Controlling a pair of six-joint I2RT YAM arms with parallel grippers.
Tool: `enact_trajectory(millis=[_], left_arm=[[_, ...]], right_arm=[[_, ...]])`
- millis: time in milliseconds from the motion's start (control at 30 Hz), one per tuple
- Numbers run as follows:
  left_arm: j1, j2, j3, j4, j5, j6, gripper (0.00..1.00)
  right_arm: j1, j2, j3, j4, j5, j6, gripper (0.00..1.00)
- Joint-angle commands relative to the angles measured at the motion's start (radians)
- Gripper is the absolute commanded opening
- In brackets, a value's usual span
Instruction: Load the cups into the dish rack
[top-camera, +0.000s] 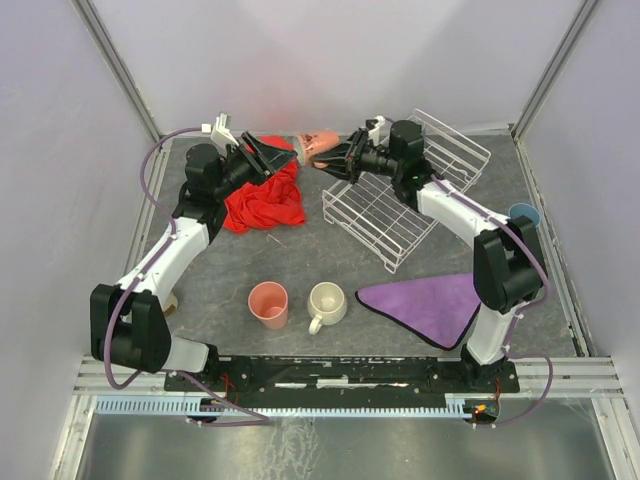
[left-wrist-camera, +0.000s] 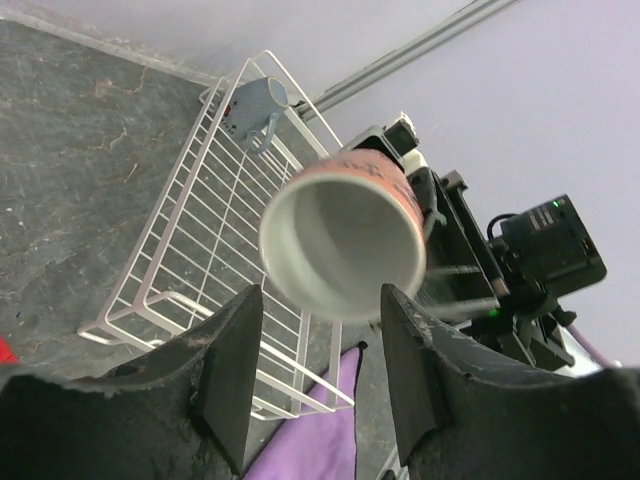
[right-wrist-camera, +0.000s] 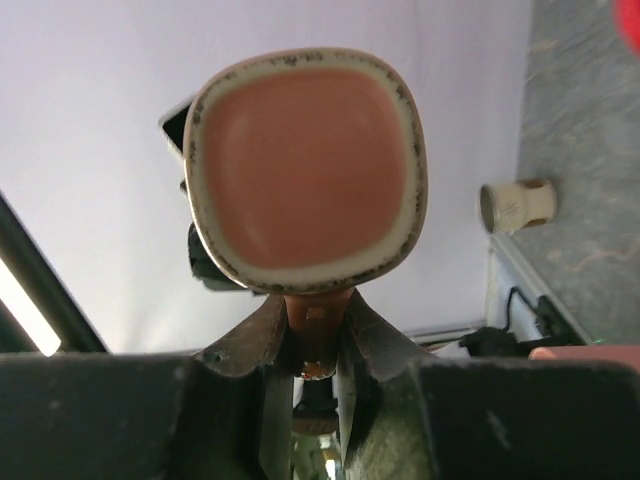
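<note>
The small orange-and-white mug (top-camera: 320, 147) hangs in the air at the back, between both grippers. My right gripper (top-camera: 337, 158) is shut on its handle (right-wrist-camera: 318, 318), and the mug's orange base (right-wrist-camera: 305, 170) faces the right wrist camera. My left gripper (left-wrist-camera: 320, 360) is open, its fingers either side of the mug's white mouth (left-wrist-camera: 340, 240) and apart from it. The white wire dish rack (top-camera: 400, 205) lies under the right arm, with a small grey-blue mug (left-wrist-camera: 255, 105) at its far end. A salmon-pink tumbler (top-camera: 268, 303) and a cream handled mug (top-camera: 327, 302) stand near the front.
A red cloth (top-camera: 265, 200) is bunched under the left arm. A purple cloth (top-camera: 430, 305) lies at the front right, beside the rack. A light-blue cup (top-camera: 523, 214) stands by the right wall. Frame posts rise at the back corners.
</note>
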Motion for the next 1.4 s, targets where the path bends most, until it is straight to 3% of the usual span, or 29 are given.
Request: enact_trajectory(millis=[0,167,300,500,833,1367], left_arm=[[0.000,-0.037,0.035,-0.051,-0.033,0.068,0.58],[0.008,-0.024,0.046,-0.126,-0.066,0.087,0.59],[0.008,-0.005,0.057,-0.149,-0.051,0.102,0.59],[0.009,0.014,0.074,-0.181,-0.045,0.132,0.59],[0.011,0.053,0.098,-0.191,-0.038,0.143,0.59],[0.024,0.072,0.116,-0.219,-0.057,0.202,0.60]], right_arm=[[-0.105,-0.082,0.060,-0.126,0.043,-0.176,0.01],[-0.224,-0.108,0.162,-0.505,0.101,-0.506,0.01],[-0.286,-0.091,0.315,-0.880,0.271,-0.878,0.01],[-0.326,-0.039,0.430,-1.117,0.555,-1.156,0.01],[-0.328,0.052,0.555,-1.217,0.933,-1.346,0.01],[-0.374,0.317,0.774,-1.243,1.021,-1.453,0.01]])
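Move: The pink mug is already in the right hand, pinched by its handle. Its free spot in the dish rack lies about 18 cm ahead of that hand, 33 to its right and 24 below. The grey mug in the rack stands roughly 24 cm ahead, 26 right and 23 below; the blue cup about 5 ahead, 50 right and 27 below. From the left hand, the free spot is some 17 cm ahead, 44 right and 23 below. The pink mug is carried off from in front of the left fingers by the right hand, about 33 cm to the right, with some 15 cm each of forward and down, the steeper sinking late. On the way the wrist rolls roughly 90 degrees, from pointing left to pointing down and forward, the grip kept on the handle. The left hand, already open and empty, sinks about 5 cm. ##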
